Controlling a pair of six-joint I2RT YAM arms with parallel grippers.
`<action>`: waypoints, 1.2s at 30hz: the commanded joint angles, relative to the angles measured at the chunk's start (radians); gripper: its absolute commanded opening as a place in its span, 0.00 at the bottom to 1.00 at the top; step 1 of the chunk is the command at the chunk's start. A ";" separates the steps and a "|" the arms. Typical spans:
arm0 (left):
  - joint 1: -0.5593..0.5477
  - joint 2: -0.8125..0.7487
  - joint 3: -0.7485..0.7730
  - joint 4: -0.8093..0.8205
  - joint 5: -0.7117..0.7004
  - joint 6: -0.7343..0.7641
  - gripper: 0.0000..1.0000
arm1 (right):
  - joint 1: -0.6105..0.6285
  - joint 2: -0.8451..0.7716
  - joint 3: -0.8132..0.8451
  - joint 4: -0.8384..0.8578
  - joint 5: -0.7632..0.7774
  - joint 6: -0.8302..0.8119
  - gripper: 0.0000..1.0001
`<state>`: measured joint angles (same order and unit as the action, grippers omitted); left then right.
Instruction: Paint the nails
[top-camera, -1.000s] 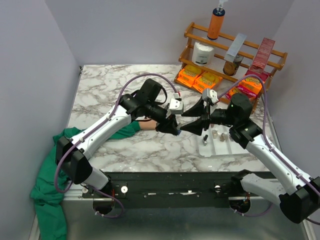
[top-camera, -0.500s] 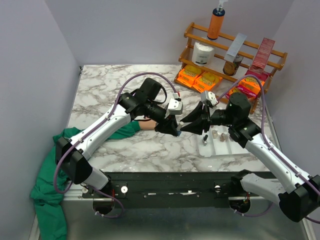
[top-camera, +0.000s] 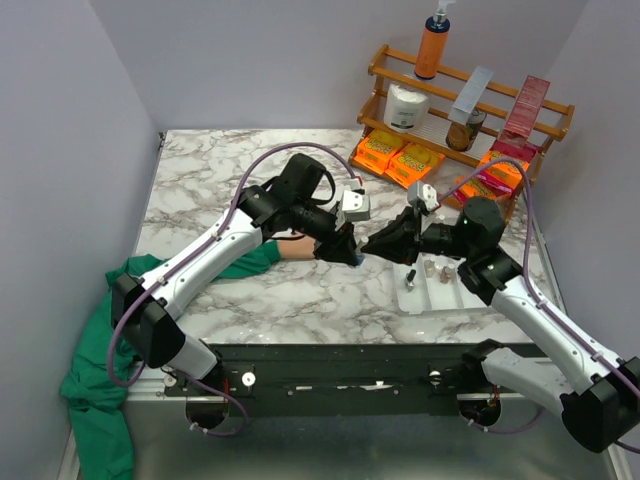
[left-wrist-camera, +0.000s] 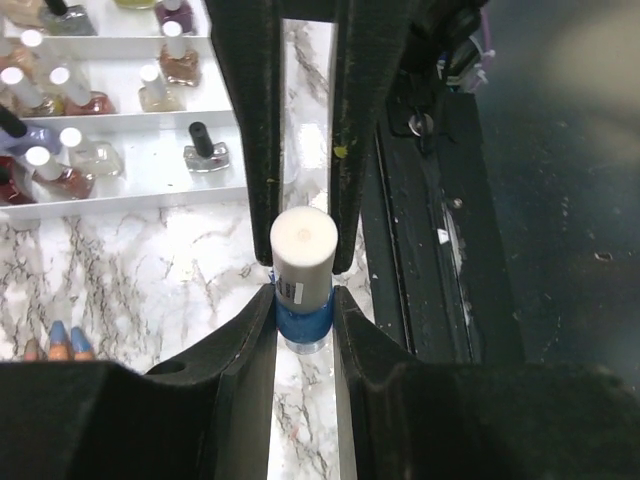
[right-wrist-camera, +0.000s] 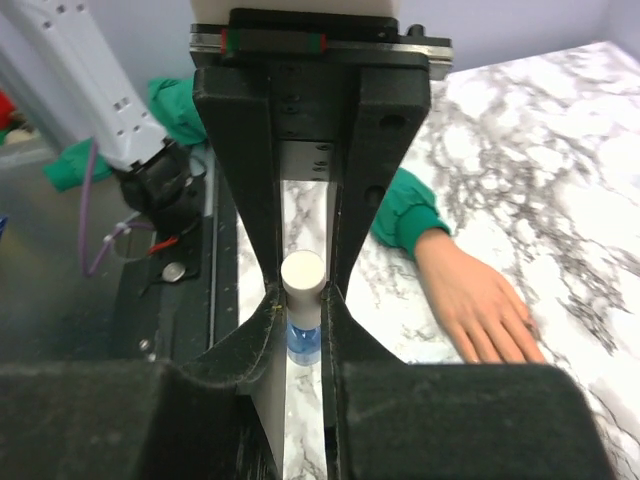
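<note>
A small blue nail-polish bottle (left-wrist-camera: 303, 328) with a white cap (left-wrist-camera: 303, 245) hangs over the marble between both grippers. My left gripper (left-wrist-camera: 303, 300) is shut on the blue glass body. My right gripper (right-wrist-camera: 302, 295) is shut on the white cap (right-wrist-camera: 302, 280) from the opposite side. In the top view the left gripper (top-camera: 349, 254) and right gripper (top-camera: 372, 250) meet tip to tip. The peach fake hand (right-wrist-camera: 480, 300) with its green sleeve (right-wrist-camera: 408, 215) lies flat just left of them. Two bluish nails (left-wrist-camera: 62, 338) show at the left wrist view's lower left.
A white tray (top-camera: 432, 300) with several polish bottles sits right of the grippers, its shelves (left-wrist-camera: 120, 205) filling the left wrist view's top left. A wooden rack (top-camera: 470, 100) and orange packets (top-camera: 395, 155) stand at the back right. Green cloth (top-camera: 95, 390) hangs off the front left.
My right gripper has closed its wide-open fingers on the white cap. The left gripper has kept its hold and barely moved.
</note>
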<state>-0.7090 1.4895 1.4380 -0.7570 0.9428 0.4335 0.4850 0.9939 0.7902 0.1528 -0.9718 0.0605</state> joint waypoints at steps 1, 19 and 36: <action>-0.004 -0.014 0.016 0.168 -0.125 -0.137 0.00 | 0.012 -0.078 -0.103 0.103 0.172 0.102 0.01; -0.046 0.014 0.070 0.254 -0.392 -0.236 0.00 | 0.210 -0.141 -0.198 0.166 0.781 0.327 0.01; -0.087 0.060 0.058 0.314 -0.641 -0.240 0.00 | 0.428 -0.008 -0.095 0.076 1.291 0.513 0.01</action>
<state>-0.7864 1.5459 1.4773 -0.6216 0.3885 0.1886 0.8684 0.9569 0.6445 0.3019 0.3054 0.4980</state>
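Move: My left hand already holds the blue bottle upright, and my right fingers are already shut on its white cap: the cap is about 3 cm above my left hand point, the bottle about 3 cm below my right. From my left hand, the painted nails lie some 18 cm ahead, 1 cm left and 19 cm down; the black-capped bottle in the tray lies about 9 cm ahead, 13 cm right and 19 cm down. I screw the cap clockwise against the bottle: my right hand swings about 50 degrees clockwise around the cap, while my left turns the bottle some 25 degrees the other way. Neither grip loosens as both hands travel together about 7 cm forward towards the painted nails, sinking 2 cm late on, my right fingers tipping downward. ##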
